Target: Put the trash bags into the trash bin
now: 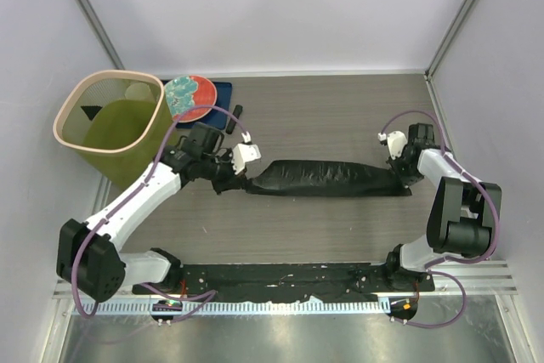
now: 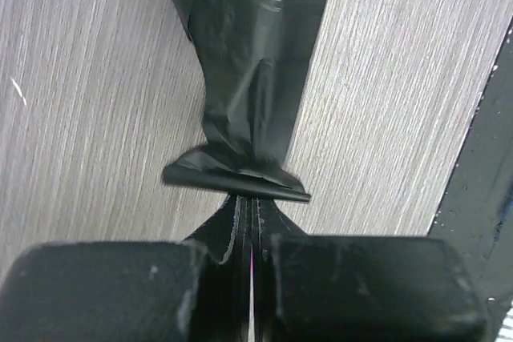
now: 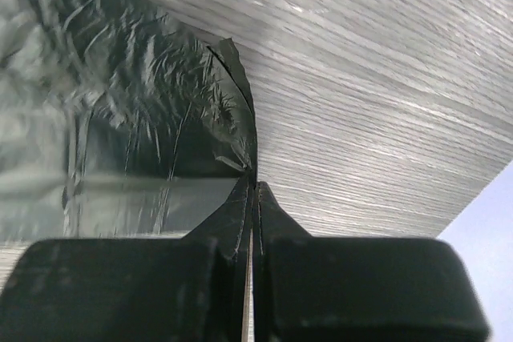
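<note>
A long, wrinkled black trash bag (image 1: pixel 323 178) lies stretched across the middle of the wooden table. My left gripper (image 1: pixel 240 183) is shut on its left end, and the left wrist view shows the film (image 2: pixel 256 54) bunched into a folded lip right at the closed tips (image 2: pixel 252 198). At the other end, my right gripper (image 1: pixel 399 183) is shut on the bag. In the right wrist view the glossy film (image 3: pixel 120 118) spreads to the left of the closed tips (image 3: pixel 255 188), which pinch its edge. The olive-green trash bin (image 1: pixel 64 129) with its pale rim stands at the far left, behind the left arm.
A round red-and-teal plate (image 1: pixel 189 95) rests on a dark blue mat (image 1: pixel 223 91) just right of the bin. A small black object (image 1: pixel 235 116) lies by the mat. A black strip (image 1: pixel 280 282) runs along the table's near edge. Grey walls close in both sides.
</note>
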Robot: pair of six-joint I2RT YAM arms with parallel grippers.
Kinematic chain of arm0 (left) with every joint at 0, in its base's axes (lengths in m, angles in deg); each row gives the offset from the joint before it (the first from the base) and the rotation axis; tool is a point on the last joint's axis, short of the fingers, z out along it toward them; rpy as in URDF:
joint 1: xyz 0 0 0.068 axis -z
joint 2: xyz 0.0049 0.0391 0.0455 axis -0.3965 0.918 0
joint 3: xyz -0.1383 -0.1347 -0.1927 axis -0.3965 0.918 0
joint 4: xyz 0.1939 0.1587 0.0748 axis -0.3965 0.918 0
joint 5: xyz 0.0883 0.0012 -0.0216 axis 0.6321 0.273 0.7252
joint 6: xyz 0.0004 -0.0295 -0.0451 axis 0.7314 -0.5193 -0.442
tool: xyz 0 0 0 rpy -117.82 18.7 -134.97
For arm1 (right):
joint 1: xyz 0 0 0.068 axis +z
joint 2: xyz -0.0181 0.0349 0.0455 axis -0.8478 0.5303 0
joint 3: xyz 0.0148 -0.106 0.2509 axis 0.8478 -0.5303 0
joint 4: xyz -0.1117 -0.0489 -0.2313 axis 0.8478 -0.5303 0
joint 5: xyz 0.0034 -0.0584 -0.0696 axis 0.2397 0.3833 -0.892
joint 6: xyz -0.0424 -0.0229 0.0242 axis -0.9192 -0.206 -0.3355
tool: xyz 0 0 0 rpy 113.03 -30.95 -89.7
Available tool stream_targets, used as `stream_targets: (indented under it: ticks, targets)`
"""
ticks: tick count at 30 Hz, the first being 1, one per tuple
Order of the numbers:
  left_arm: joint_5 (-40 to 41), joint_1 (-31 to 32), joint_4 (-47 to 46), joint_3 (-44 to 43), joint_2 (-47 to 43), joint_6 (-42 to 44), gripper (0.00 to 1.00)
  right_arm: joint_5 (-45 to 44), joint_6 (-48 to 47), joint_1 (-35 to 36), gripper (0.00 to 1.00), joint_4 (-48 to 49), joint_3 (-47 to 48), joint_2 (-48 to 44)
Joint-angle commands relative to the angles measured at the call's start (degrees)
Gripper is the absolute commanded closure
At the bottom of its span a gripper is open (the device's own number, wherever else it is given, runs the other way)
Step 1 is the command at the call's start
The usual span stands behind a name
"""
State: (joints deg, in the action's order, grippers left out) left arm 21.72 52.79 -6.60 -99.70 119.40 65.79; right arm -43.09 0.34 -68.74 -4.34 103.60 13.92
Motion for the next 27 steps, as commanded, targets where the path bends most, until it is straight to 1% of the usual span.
stream_targets:
  ticks: [1,2,4,6,7,8,10,12,13,14,15,16,17,18,19,20,21,22,24,25,27]
  targets:
    - [-6.2,-4.4,0.6,-0.2,-1.7,-3.8,1.00,-3.1,-4.8,-2.2,0.99,4.1,-0.6,-0.3]
    - [-6.4,-4.9,-0.1,-0.3,-1.5,-6.0,1.00,-3.1,-5.2,-2.2,0.99,4.1,-0.7,-0.1]
    - [-8.2,-6.0,-0.8,-1.0,-0.5,-7.5,1.00,-2.9,-5.6,-2.3,0.99,3.8,-0.8,-0.5]
    - [-8.7,-6.1,-1.4,-2.3,0.5,-10.3,1.00,-2.1,-5.9,-2.4,0.99,3.1,-1.0,-1.3]
    - [-9.6,-6.1,-1.0,-2.9,1.0,-10.4,1.00,-0.8,-5.9,-2.3,0.99,0.8,-0.2,-1.6]
    - [-10.0,-6.1,-0.9,-3.4,2.0,-10.4,1.00,2.3,-5.9,-2.4,0.99,-0.5,0.2,-2.0]
    - [-9.2,-6.1,-1.4,-3.7,2.9,-10.1,1.00,4.0,-5.9,-2.3,0.99,-3.6,1.4,-2.7]
    - [-7.2,-6.1,0.0,-4.2,4.7,-8.6,1.00,3.0,-5.8,-2.3,0.99,-3.8,1.8,-2.7]
    - [-6.3,-6.3,0.8,-4.2,5.3,-6.3,1.00,2.0,-6.1,-2.2,0.99,-3.4,1.8,-2.3]
    - [-5.8,-6.4,1.2,-3.8,5.5,-5.4,1.00,1.2,-6.3,-2.3,0.95,-3.7,2.2,-1.8]
    - [-5.3,-6.5,1.8,-3.1,5.8,-4.6,1.00,1.2,-6.6,-2.4,0.72,-4.9,2.9,-1.4]
    - [-5.2,-6.6,1.9,-2.6,5.7,-3.1,1.00,1.5,-6.6,-2.3,0.55,-7.9,4.9,-1.1]
    - [-5.1,-6.5,2.0,-2.1,5.6,-2.3,1.00,2.8,-6.6,-2.4,0.43,-10.2,6.2,-1.2]
    - [-5.5,-6.5,2.5,-1.5,5.4,-1.6,1.00,8.5,-7.1,-2.3,0.15,-12.9,7.8,-1.5]
    - [-5.8,-6.5,2.6,-1.3,5.3,-1.2,1.00,11.5,-7.3,-2.3,0.09,-17.8,11.2,-2.0]
    - [-6.5,-6.5,2.6,-1.2,5.3,-1.1,1.00,15.0,-7.1,-2.1,0.06,-19.6,12.8,-2.9]
    - [-7.2,-6.5,2.9,-1.5,5.2,-1.1,1.00,17.7,-6.0,-1.3,0.06,-21.1,14.5,-3.5]
    - [-7.8,-6.5,3.0,-1.9,5.2,-1.6,1.00,24.1,-5.5,-0.7,0.05,-23.7,17.7,-3.9]
    - [-9.8,-6.5,2.7,-3.5,5.1,-3.3,1.00,31.0,-4.9,0.5,0.05,-25.9,20.9,-4.6]
    - [-10.1,-6.5,2.4,-4.2,5.3,-3.9,1.00,38.8,-3.8,2.6,0.05,-26.9,23.2,-4.7]
    - [-11.4,-6.5,2.7,-6.5,5.7,-5.3,1.00,45.7,-1.9,6.0,0.05,-26.3,24.5,-5.6]
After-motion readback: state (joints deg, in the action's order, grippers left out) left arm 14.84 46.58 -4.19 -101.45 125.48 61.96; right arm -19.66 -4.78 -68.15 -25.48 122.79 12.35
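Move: The trash bag is stretched between both hands, its middle about 23 cm right of the left hand, 4 cm ahead and 9 cm below; from the right hand it lies 23 cm left, 1 cm ahead and about level. From the left hand, the trash bin stands roughly 28 cm left and 12 cm ahead, the black roll 25 cm ahead and 3 cm left, the plate 31 cm ahead and 15 cm left. With the left fingers still pinching the raised left end of the trash bag, the hand shifting only a centimetre or two and tilting some 10 degrees, the right hand draws its end about 2 cm farther right, then eases slightly left and back, low at the table. There the right fingers open wide and let go of the bag, and the hand climbs about 9 cm while swinging some 8 cm left and a little forward, turning counter-clockwise as its left side rises. ##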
